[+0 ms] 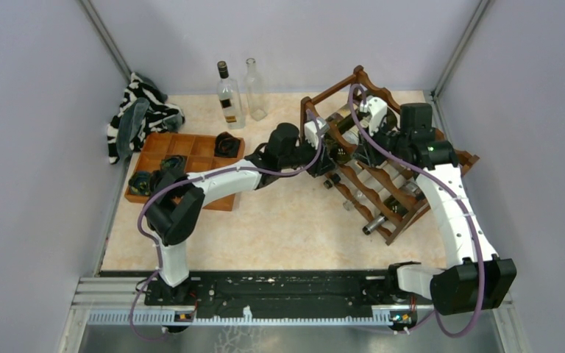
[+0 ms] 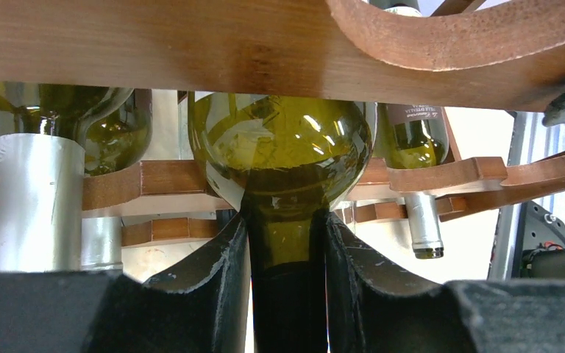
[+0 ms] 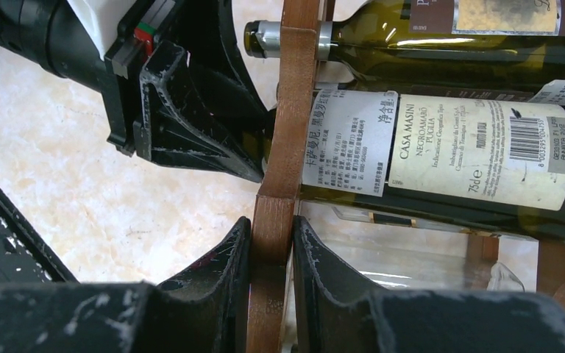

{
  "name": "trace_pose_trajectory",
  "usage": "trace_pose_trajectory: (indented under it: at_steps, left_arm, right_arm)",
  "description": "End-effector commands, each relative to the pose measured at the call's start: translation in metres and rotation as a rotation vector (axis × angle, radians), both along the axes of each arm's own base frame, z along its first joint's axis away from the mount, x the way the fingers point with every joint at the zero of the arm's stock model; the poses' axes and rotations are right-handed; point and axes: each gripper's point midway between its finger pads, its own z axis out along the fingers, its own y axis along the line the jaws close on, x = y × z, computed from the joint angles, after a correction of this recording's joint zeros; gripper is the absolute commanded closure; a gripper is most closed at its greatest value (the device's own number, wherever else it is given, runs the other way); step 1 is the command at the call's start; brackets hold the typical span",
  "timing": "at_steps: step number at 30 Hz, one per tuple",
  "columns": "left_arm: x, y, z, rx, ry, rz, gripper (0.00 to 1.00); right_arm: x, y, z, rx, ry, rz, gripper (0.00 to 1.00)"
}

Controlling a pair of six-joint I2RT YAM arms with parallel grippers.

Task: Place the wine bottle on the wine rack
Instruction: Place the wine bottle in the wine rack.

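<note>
The wine bottle is dark green glass and lies on its side in the dark reddish-brown wine rack, under a wavy rail. My left gripper is shut on its neck at the rack's left side. In the right wrist view the same bottle shows its white labels, with the left gripper's fingers at its neck end beyond the rail. My right gripper is shut on a wooden rail of the rack, reaching over the rack's top.
Other bottles lie in the rack. A dark-capped bottle and a clear bottle stand at the back. An orange-brown compartment tray holds dark items at left, beside a black-and-white cloth.
</note>
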Motion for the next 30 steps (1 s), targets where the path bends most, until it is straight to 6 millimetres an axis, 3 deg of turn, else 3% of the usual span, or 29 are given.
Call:
trace_pose_trajectory:
  at_steps: [1, 3, 11, 15, 20, 30]
  left_arm:
    - [0.022, -0.009, 0.043, -0.068, -0.138, 0.053, 1.0]
    - [0.023, -0.009, 0.041, -0.055, -0.137, 0.059, 1.0]
    - [0.027, -0.013, 0.038, -0.036, -0.115, 0.058, 1.0]
    - [0.028, -0.015, 0.035, -0.028, -0.094, 0.06, 1.0]
    - [0.029, -0.017, 0.033, -0.028, -0.074, 0.064, 1.0]
    - [0.028, -0.022, 0.034, -0.041, -0.038, 0.056, 1.0]
  right_arm:
    - [0.004, 0.017, 0.017, 0.083, -0.059, 0.051, 0.84]
    - [0.004, 0.018, 0.018, 0.083, -0.062, 0.051, 0.81]
    - [-0.001, 0.019, 0.028, 0.106, -0.075, 0.057, 0.43]
    - [-0.004, 0.019, 0.044, 0.143, -0.088, 0.067, 0.3]
    - [-0.003, 0.009, 0.062, 0.161, -0.12, 0.045, 0.23]
    - [0.003, -0.024, 0.086, 0.237, -0.153, -0.062, 0.22]
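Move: Between the right fingers is the rack's upper front rail. From that hand, the wine bottle's middle lies about 8 cm ahead, 2 cm to the right and 6 cm below; from the left hand, which has the bottle by its neck, it is some 7 cm ahead, 9 cm to the right and nearly level. The neighbouring green bottle lies parallel, roughly 6 cm farther out than the wine bottle and 3 cm to its left. Letting go of the rack's rail, the right hand opens its fingers wide, drifts about 1 cm left, then rises clear of the rail by some 5 cm while swinging about 3 cm back to the right, its left side rolling up some 10 degrees. The left hand keeps its pinch on the bottle's neck and eases about 1 cm to the right and slightly down, under the rail. ##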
